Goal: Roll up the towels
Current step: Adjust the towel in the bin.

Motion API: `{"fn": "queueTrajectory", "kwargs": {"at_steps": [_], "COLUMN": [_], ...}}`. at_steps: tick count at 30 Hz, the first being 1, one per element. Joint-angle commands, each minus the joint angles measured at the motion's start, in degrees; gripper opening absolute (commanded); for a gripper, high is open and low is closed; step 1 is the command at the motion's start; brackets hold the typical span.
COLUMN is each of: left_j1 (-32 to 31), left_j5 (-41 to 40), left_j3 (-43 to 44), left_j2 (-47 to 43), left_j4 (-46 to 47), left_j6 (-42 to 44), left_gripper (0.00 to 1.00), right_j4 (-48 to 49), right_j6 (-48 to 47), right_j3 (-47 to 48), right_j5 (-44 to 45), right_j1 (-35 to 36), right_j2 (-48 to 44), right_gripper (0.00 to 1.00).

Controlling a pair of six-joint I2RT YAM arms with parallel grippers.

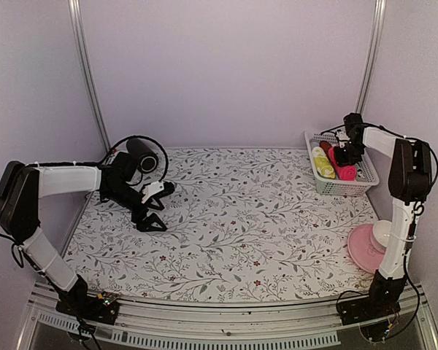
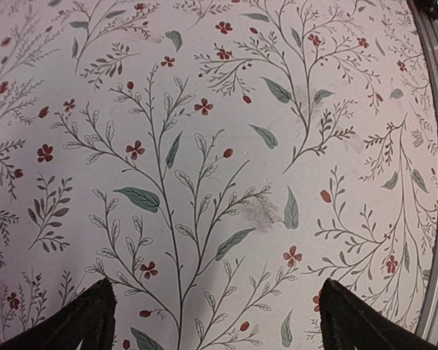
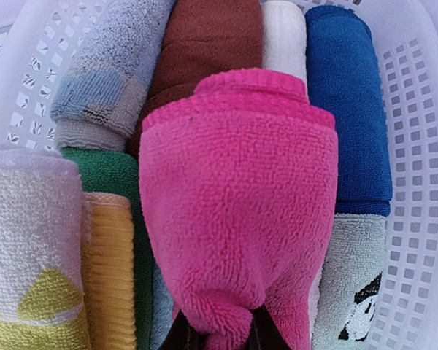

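Note:
Several rolled towels lie packed in a white basket [image 1: 365, 182] at the back right. In the right wrist view they are blue [image 3: 347, 102], brown [image 3: 204, 44], white [image 3: 283, 36], green [image 3: 102, 171] and yellow [image 3: 109, 270]. On top lies a hot pink towel [image 3: 241, 204] [image 1: 344, 172]. My right gripper [image 3: 223, 337] [image 1: 344, 154] is shut on its near end, and the cloth bunches between the fingers. My left gripper [image 1: 159, 206] [image 2: 215, 321] hangs open over the bare floral cloth at the left, with nothing between its fingers.
A black cylinder [image 1: 142, 155] lies at the back left, just behind the left arm. A pink plate [image 1: 363, 255] with a white bowl [image 1: 383, 232] sits at the right edge beside the right arm. The basket's wall [image 3: 416, 182] rises close to the pink towel.

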Motion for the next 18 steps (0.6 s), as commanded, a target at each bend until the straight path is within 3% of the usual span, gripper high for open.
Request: {"fn": "queueTrajectory", "kwargs": {"at_steps": [1,8,14,18], "left_j1": [-0.1,-0.1,-0.1,-0.1], "left_j5": [0.1,0.0,-0.1,-0.2], "left_j3": [-0.3,-0.3,-0.3,-0.2], "left_j2": [0.4,0.4,0.5,0.6], "left_j4": [0.7,0.7,0.7,0.7], "left_j6": [-0.2,-0.2,-0.1,-0.2], "left_gripper": [0.97,0.97,0.97,0.97], "right_j4": [-5.2,-5.9,-5.7,-4.7], "right_j6": [0.9,1.4,1.3,1.4], "right_j3": [1.6,1.7,-0.1,-0.6], "right_j5": [-5.9,-5.8,-5.3,-5.5], "right_j1": [2.0,2.7,2.6,2.8], "right_j2": [2.5,2.5,3.7,0.6], "right_gripper": [0.1,0.13,0.37,0.48]}}
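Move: My right fingers already pinch the pink rolled towel near its near end; its middle is about 3 cm ahead, level sideways and 2 cm below. The yellow-patterned towel is some 7 cm to the left and 1 cm ahead, the brown one about 8 cm ahead and 3 cm left, the blue one 6 cm ahead and 5 cm right. From my idle left hand the pink towel is roughly 24 cm ahead and 68 cm right. Still gripping the pink towel, I ease my right hand leftward towards the yellow-patterned towel, about 2 cm in all. Roughly halfway I begin spreading my fingers to just under half open, loosening the pinch while I keep drifting left and sink a touch, my wrist hardly turning. ##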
